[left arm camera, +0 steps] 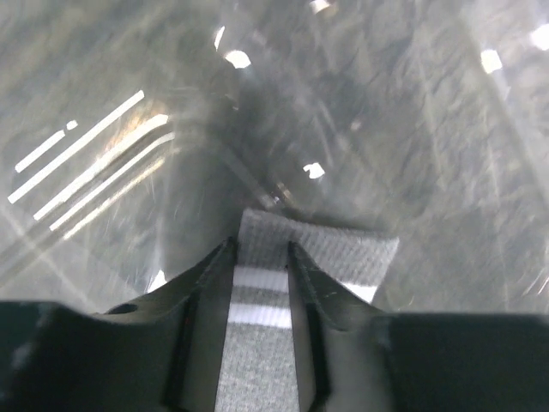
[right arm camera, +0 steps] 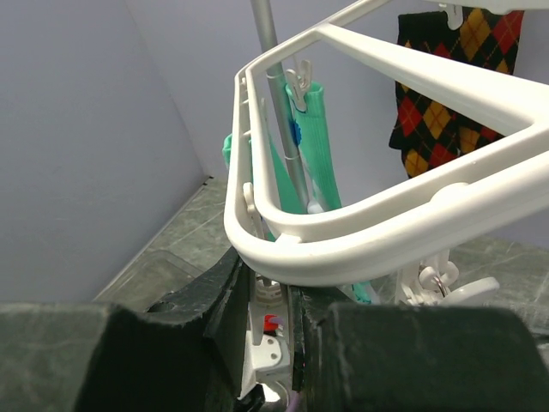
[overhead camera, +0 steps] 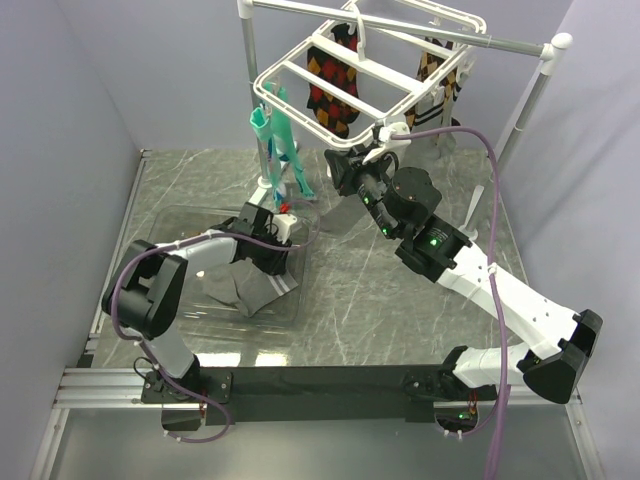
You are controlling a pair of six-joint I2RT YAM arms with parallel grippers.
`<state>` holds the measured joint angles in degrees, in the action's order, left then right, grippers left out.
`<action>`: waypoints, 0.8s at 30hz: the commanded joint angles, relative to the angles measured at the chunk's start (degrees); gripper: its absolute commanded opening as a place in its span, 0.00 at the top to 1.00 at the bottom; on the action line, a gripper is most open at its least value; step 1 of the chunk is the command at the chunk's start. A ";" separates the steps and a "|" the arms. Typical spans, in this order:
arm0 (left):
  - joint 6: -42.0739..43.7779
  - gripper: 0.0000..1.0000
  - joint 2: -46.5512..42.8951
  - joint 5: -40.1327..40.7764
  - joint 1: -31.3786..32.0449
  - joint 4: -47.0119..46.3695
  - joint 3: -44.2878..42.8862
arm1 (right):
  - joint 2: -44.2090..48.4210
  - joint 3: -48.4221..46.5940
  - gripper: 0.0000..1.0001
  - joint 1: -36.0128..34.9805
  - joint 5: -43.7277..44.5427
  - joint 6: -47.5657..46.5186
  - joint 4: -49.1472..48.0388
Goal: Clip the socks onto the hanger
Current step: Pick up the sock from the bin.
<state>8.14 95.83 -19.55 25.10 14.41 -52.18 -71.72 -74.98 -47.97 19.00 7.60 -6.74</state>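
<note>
The grey socks (overhead camera: 243, 290) lie in a clear plastic bin (overhead camera: 170, 225) at the left. My left gripper (overhead camera: 268, 255) is down in the bin. In the left wrist view it (left arm camera: 262, 247) is closing on a grey sock (left arm camera: 343, 251) at the cuff, with the two white stripes between the fingers. The white hanger (overhead camera: 300, 62) hangs from the rail at the back. My right gripper (overhead camera: 350, 163) is just under its front rim. In the right wrist view it (right arm camera: 268, 279) is closed on a small white clip (right arm camera: 273, 296) beneath the hanger frame (right arm camera: 360, 249).
Teal patterned socks (overhead camera: 277, 140) hang at the hanger's left corner and dark argyle socks (overhead camera: 335, 75) at its back. A metal rail stand with white poles (overhead camera: 540, 90) carries the hanger. Grey walls close in on both sides.
</note>
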 commanded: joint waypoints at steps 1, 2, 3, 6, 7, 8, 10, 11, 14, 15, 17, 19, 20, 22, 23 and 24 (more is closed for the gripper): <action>1.44 0.66 4.53 2.06 1.26 4.66 -0.64 | 0.53 -1.92 1.00 0.15 0.42 -1.00 1.91; 1.53 0.71 5.41 2.06 1.26 4.83 -1.07 | 0.71 -1.92 1.00 0.15 0.42 -1.09 1.91; 1.35 0.75 5.77 2.32 1.26 5.01 -1.25 | 0.62 -1.92 1.00 0.24 0.51 -1.35 1.91; 0.91 0.89 6.30 3.03 1.26 4.75 -1.52 | 0.53 -2.10 1.00 0.15 0.77 -1.36 1.91; 0.74 0.92 6.30 2.94 1.18 4.57 -1.43 | 0.53 -2.10 1.00 0.24 0.68 -1.44 1.91; 0.74 0.95 5.78 2.77 1.26 4.22 -1.17 | 0.45 -2.10 1.00 0.15 0.60 -1.53 1.82; 0.03 0.97 4.37 2.67 1.09 3.08 -0.73 | -0.08 -2.45 1.00 0.15 0.60 -1.36 2.08; -0.40 0.99 3.67 3.55 1.00 2.64 -0.55 | -0.26 -2.71 1.00 0.15 0.60 -1.09 2.35; -3.91 0.99 -0.45 5.22 -1.10 -0.17 -0.03 | -1.05 -3.42 1.00 0.15 0.51 -0.39 2.79; -4.62 0.99 -1.95 5.40 -2.67 -1.13 0.41 | -1.22 -3.68 1.00 0.15 0.59 0.05 2.96; -5.85 0.99 -7.29 4.61 -3.92 -4.99 2.34 | -1.58 -4.12 1.00 0.15 0.86 0.58 3.14; -7.43 0.99 -12.30 3.65 -4.54 -7.72 4.45 | -2.01 -4.56 1.00 0.15 0.86 0.84 3.49; -7.70 0.99 -13.64 3.38 -4.54 -9.74 4.89 | -2.36 -4.65 1.00 0.15 1.03 0.93 3.58; -9.88 0.99 -15.58 3.55 -4.62 -10.81 5.60 | -2.46 -5.09 1.00 0.24 0.95 1.28 3.75; -10.16 0.99 -17.15 3.64 -4.62 -11.16 5.86 | -2.54 -5.26 1.00 0.15 1.03 1.37 3.84; -10.69 0.99 -17.95 3.99 -4.62 -12.03 6.13 | -2.72 -5.35 1.00 0.15 1.12 1.63 3.93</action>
<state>0.58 81.41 -15.86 20.14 8.32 -46.72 -73.60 -77.91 -47.97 19.49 8.64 -4.75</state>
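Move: The striped cuff of the grey sock lies right at the left fingertips, about 1 cm below and 1 cm back; the sock's middle is some 3 cm back and 6 cm to the left. The bin's right wall stands around 6 cm to the right of the left hand, level with it fore and aft. From the right hand, up at the hanger's corner, the cuff is about 12 cm left, 3 cm back and 43 cm below. Easing about 1 cm forward and 1 cm right, the left hand shuts its part-open fingers completely and pinches the grey sock's striped cuff. With the fingers kept shut it then draws left about 4 cm and rises faster and faster, some 6 cm up off the bin floor with a little forward drift, the wrist turning roughly 15 degrees counter-clockwise and tipping up. ##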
